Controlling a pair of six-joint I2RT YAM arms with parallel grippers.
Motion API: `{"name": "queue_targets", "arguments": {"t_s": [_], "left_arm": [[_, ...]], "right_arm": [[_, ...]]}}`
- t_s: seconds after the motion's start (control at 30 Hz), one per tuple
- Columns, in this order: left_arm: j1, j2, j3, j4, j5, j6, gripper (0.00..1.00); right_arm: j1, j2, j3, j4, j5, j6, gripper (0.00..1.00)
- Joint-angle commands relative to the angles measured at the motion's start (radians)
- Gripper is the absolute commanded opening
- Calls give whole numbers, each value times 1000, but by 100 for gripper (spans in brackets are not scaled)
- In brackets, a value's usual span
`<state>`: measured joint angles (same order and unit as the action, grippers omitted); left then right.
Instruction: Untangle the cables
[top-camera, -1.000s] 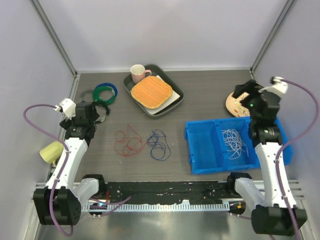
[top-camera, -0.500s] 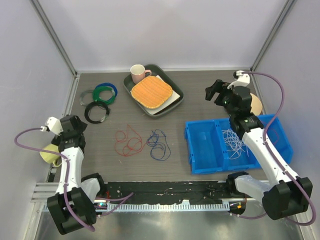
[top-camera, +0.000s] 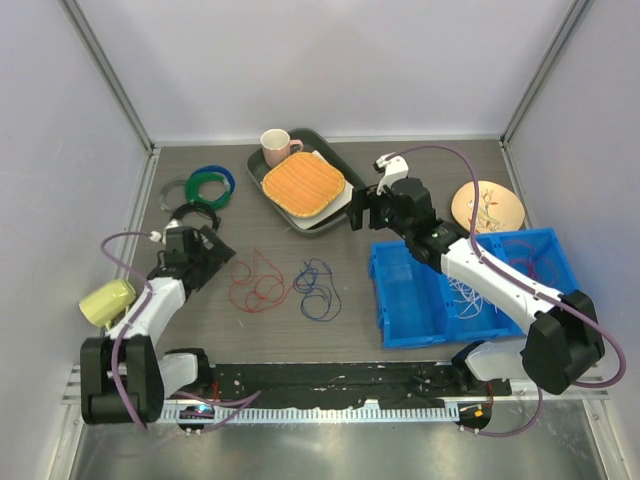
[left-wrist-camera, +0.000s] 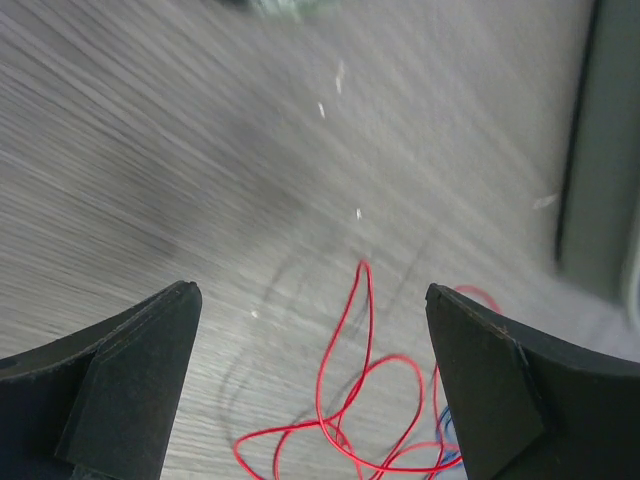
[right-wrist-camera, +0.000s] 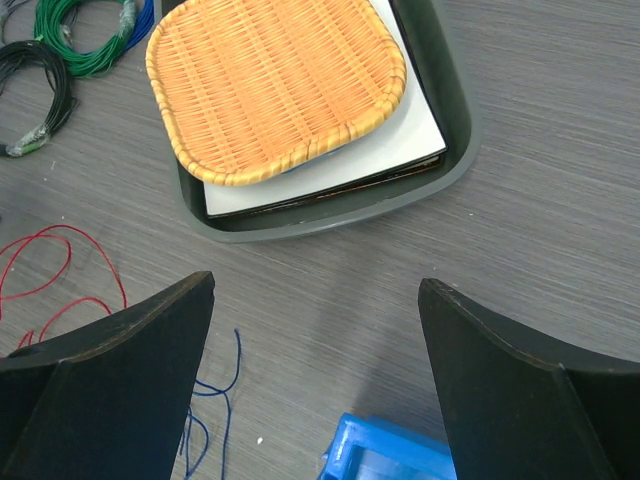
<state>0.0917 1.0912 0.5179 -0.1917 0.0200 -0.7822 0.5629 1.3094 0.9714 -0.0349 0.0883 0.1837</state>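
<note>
The cables lie apart. A red cable loops on the table left of centre, with a blue cable just to its right. A white cable rests in the middle compartment of the blue bin. My left gripper is open, low beside the red cable's left side; in the left wrist view the red cable lies between and ahead of the gripper. My right gripper is open above bare table between the tray and bin. In the right wrist view the blue cable is at that gripper's lower left.
A dark tray holds a woven orange mat and a pink mug. Green, blue and black ring coils lie at the back left. A yellow cup sits at the left edge, a patterned plate at the right.
My left arm swung in from the left wall towards the red cable. My right arm swept left from the plate, past the bin, to beside the tray. Both grippers stayed open.
</note>
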Motion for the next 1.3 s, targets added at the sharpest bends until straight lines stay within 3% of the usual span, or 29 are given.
{"name": "queue_targets", "arguments": {"t_s": [0.0, 0.1, 0.17, 0.27, 0.3, 0.43, 0.67, 0.8, 1.03, 1.27], "left_arm": [[-133, 157, 80, -44, -5, -22, 98], [-161, 228, 96, -74, -38, -19, 88], [-173, 297, 100, -71, -29, -17, 76], [-199, 358, 116, -57, 40, -3, 30], [-207, 357, 123, -60, 43, -3, 0], [-216, 244, 113, -80, 46, 3, 0], [-283, -181, 143, -212, 86, 0, 0], [-322, -399, 162, -218, 153, -17, 0], [-325, -481, 251, -241, 304, -32, 0], [-325, -484, 327, -252, 340, -28, 0]], "right_arm": [[14, -13, 55, 43, 40, -30, 89], [14, -25, 50, 41, 50, -33, 89], [15, -30, 46, 43, 57, -32, 89], [17, -27, 49, 41, 64, -26, 89], [20, -25, 52, 12, 54, -27, 89], [34, -22, 59, 6, -10, -65, 89], [190, 11, 56, 30, -238, -254, 88], [288, 33, 21, 137, -341, -320, 88], [359, 77, -45, 352, -492, -414, 88], [384, 293, -28, 561, -587, -377, 89]]}}
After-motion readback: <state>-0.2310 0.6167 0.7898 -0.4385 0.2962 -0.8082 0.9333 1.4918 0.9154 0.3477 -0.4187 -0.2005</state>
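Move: The far tip of the red cable lies about 6 cm to the left hand's right, level ahead and some 5 cm below; the cable's middle is roughly 8 cm right and 8 cm back. On the same table, the black coil is about 10 cm left and 12 ahead, the blue cable 24 cm right and 9 back. From the right hand, the red cable's middle is some 27 cm left, 9 back and 20 below; the blue cable is 11 left and 12 back. The left fingers shut on the red cable's far tip after dipping right and down about 5 cm, then carry it up some 25 cm while swinging back and right, tilting up and turning clockwise. The right hand, waiting at first, sweeps about 19 cm left and 14 back towards the red cable, fingers open, turning some 55 degrees counter-clockwise; whether it touches the cable can't be seen. ##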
